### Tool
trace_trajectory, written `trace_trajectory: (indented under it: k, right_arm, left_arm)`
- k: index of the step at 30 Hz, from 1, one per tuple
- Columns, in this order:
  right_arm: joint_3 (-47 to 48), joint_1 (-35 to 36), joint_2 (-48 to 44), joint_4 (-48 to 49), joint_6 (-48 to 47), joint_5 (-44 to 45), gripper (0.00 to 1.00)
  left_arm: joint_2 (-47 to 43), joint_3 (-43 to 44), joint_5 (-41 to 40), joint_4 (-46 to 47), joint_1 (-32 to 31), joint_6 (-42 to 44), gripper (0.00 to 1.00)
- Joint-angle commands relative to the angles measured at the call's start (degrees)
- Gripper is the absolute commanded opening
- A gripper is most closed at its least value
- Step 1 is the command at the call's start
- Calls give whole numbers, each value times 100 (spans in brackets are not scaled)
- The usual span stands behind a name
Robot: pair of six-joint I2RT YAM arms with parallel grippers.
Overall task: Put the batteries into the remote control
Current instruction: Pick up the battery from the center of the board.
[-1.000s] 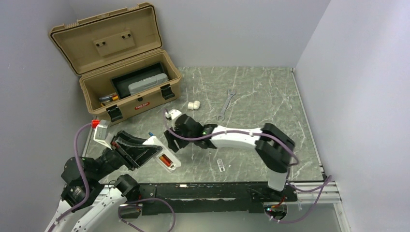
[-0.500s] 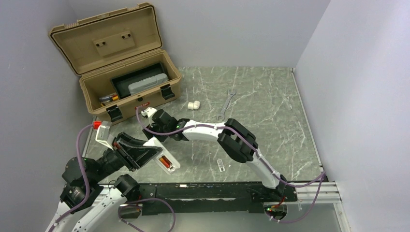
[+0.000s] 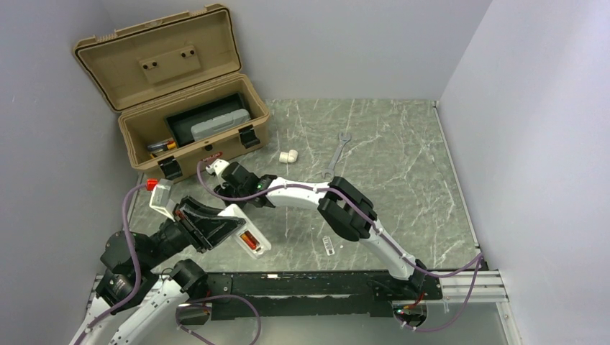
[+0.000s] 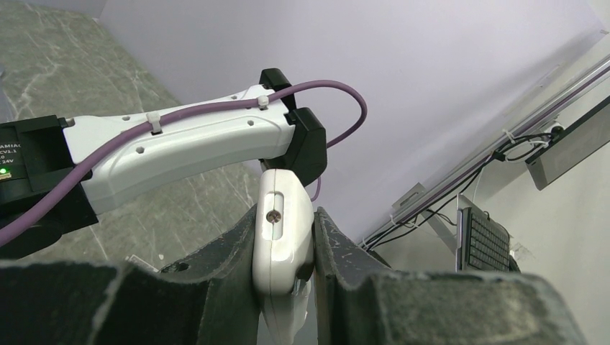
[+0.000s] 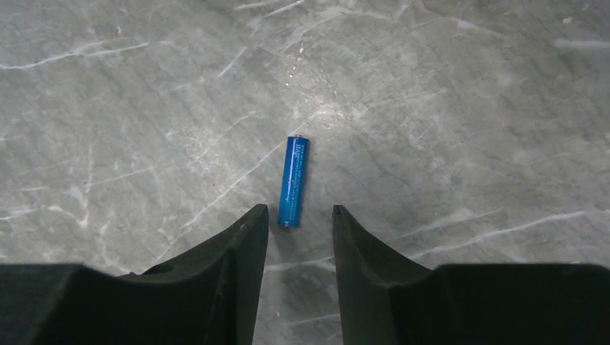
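Note:
My left gripper (image 4: pixel 285 213) is shut on one end of the white remote control (image 4: pixel 283 230). In the top view the remote (image 3: pixel 253 231) sticks out to the right of the left fingers, back up, and an orange-red battery (image 3: pixel 246 241) lies in its recess. A blue battery (image 5: pixel 293 182) rests on the marble table. My right gripper (image 5: pixel 298 210) hovers over it, open, its tips level with the battery's near end and not touching it. Nothing sits between the right jaws.
An open tan toolbox (image 3: pixel 194 136) stands at the back left, close behind the right wrist. A white pipe elbow (image 3: pixel 289 155) and a silver wrench (image 3: pixel 335 155) lie mid-table. A small white strip (image 3: pixel 329 244) lies near the front edge. Grey walls close in both sides.
The right arm has swung left, away from the remote's middle to the spot in front of the toolbox, and its jaws have narrowed. The left gripper keeps its hold, shifted slightly.

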Motion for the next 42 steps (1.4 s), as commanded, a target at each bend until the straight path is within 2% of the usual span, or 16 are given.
trace_trajectory:
  k: [1,9,29,35,39,42]
  right_arm:
    - [143,100,110,-393,-329,533,39]
    - [119,252,196,-571,-545,898,34]
    - [504,271,463,-567,-431,747,30]
    - [418,253,453,-635,-271,799,14]
    - [-200,202,44,-252,115,686,0]
    - [-875,197,-436,126,345,786,0]
  left_arm:
    - [-84,-41,-58,422,-16,-142,0]
    - [-62,-107,-102,449,-18,-194,0]
    - [-99,-169,-181,407,-14,-230,0]
    - [-110,-154,-210,328,-18,-204,0]
    - [-92,-126,-235,262,-15,-195,0]
    - [-83,-117,-266,203,-16,-211,0]
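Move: The blue battery lies on the table almost at the right hand's fingertips, its near end already between them. Its middle is about 1 cm to the left, level fore and aft, and 1 cm below. The white elbow stands some 14 cm ahead and 17 cm to the right; the toolbox's middle is about 20 cm ahead and 10 cm to the left. From the left hand, still holding the remote, the battery lies about 20 cm ahead, 8 cm left and 35 cm below. The blue battery is pinched near its closer end by the right hand, which stays low over the table and shifts only within about 1 cm. The wrist rolls and tips by some 5 degrees, while the half-open fingers narrow slowly, pause, then close onto the battery's two sides. ##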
